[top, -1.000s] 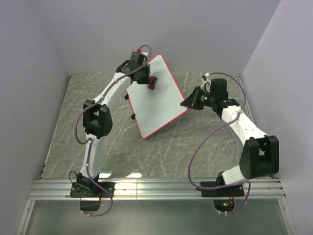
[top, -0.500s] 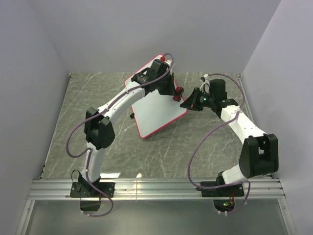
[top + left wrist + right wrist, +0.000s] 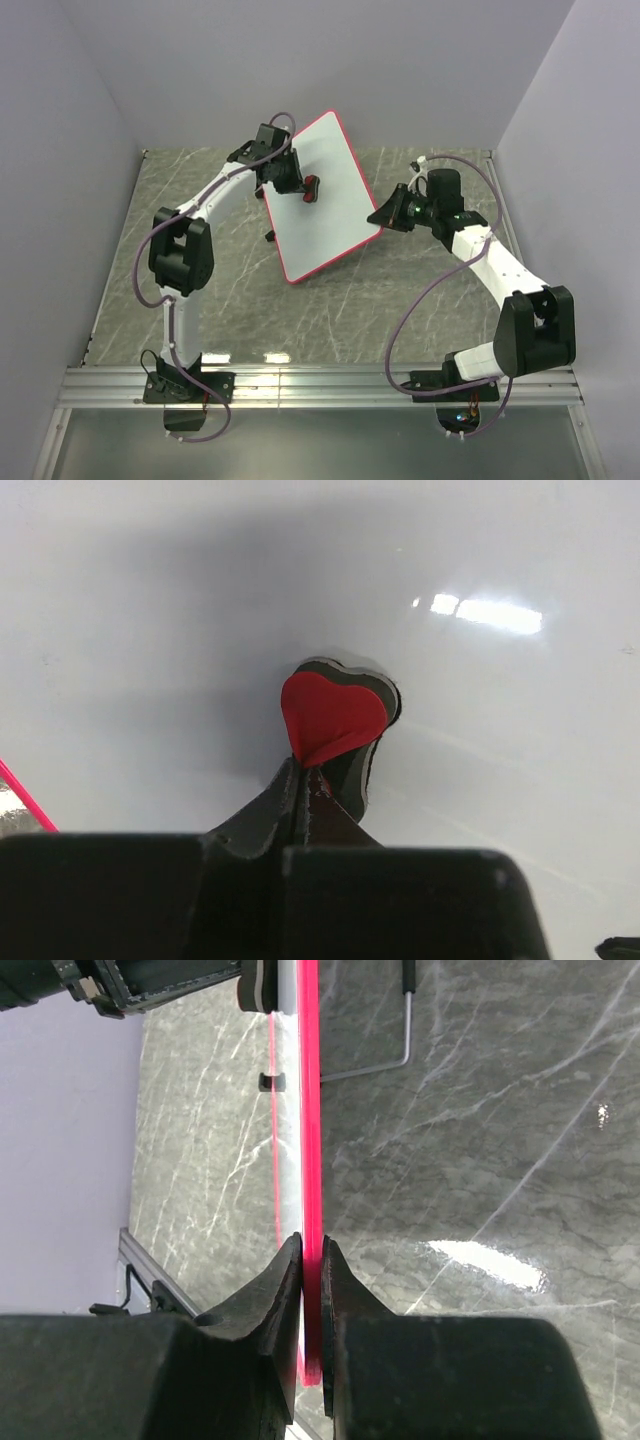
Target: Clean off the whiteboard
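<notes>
The whiteboard (image 3: 335,215), white with a thin red rim, stands tilted over the middle of the table, its surface showing no marks. My left gripper (image 3: 303,187) is shut on a small red-and-black heart-shaped eraser (image 3: 312,188), pressed against the middle of the board. In the left wrist view the eraser (image 3: 333,715) is held against the whiteboard (image 3: 150,630) by my left gripper (image 3: 305,776). My right gripper (image 3: 384,214) is shut on the board's right edge; the red rim (image 3: 311,1110) runs edge-on between the fingers of my right gripper (image 3: 311,1252).
The grey marble table (image 3: 200,290) lies under the board, with lilac walls on three sides. An aluminium rail (image 3: 320,385) carries the arm bases. Black feet (image 3: 270,237) stick out at the board's left edge. A thin metal wire stand (image 3: 405,1020) shows behind the board.
My left gripper swept the eraser to the board's right side half a second ago and has come back to the middle. The board rocked with it; the right gripper kept its hold.
</notes>
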Robot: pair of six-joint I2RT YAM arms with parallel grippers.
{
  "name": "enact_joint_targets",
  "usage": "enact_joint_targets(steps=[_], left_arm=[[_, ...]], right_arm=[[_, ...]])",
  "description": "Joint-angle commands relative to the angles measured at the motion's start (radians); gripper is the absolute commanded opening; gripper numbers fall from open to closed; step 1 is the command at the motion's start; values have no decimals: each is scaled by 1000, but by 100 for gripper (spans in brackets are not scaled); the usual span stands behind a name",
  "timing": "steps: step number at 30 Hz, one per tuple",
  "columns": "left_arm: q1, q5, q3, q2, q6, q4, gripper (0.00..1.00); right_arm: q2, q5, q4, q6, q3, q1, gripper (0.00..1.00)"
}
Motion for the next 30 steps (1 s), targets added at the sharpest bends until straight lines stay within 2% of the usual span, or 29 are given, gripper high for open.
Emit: enact_joint_targets(steps=[1, 9, 12, 13, 15, 16, 18, 19, 26, 30], left_arm=[[-40, -89, -87, 60, 17, -89, 0], [13, -184, 28, -87, -4, -179, 0], [72, -221, -1, -179, -32, -179, 0], [88, -227, -43, -206, -38, -173, 0], [142, -262, -111, -273, -46, -170, 0], [160, -275, -136, -295, -44, -170, 0], [211, -310, -217, -350, -38, -167, 0], [226, -315, -250, -368, -35, -162, 0], [363, -343, -552, -499, -12, -110, 0], [372, -376, -688, -526, -16, -52, 2]], right_arm=[[-8, 23, -54, -54, -18, 35, 0], [8, 30, -74, -51, 56, 37, 0], [5, 27, -68, -39, 73, 37, 11], [2, 27, -65, -36, 78, 35, 29], [-12, 29, -62, -25, 91, 37, 50], [-15, 30, -60, -24, 99, 37, 67], [-25, 30, -63, -17, 120, 35, 78], [-28, 33, -63, -17, 130, 37, 91], [-88, 69, -91, -22, 191, 37, 98], [-149, 127, -112, -40, 170, 31, 99]])
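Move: My left hand holds the eraser on the whiteboard. The bare table spot where the eraser first lay is some 29 cm to its left, 11 cm back and 12 cm lower. The whiteboard's middle lies about 3 cm to that hand's right, 1 cm back and 3 cm below, its nearer-to-me black clip about 10 cm left, 10 cm back and 7 cm lower. From my right hand, pinching the board's right corner, the board's middle is about 13 cm left, 6 cm ahead and 3 cm lower. With the wiping done, I swing my left hand off the board and across its left edge, about 25 cm left and 10 cm back, rising a little before dipping towards the eraser's old spot, turning some 35 degrees counter-clockwise with the eraser still pinched. Meanwhile my right hand opens wide, lets go of the corner and rises about 7 cm. ##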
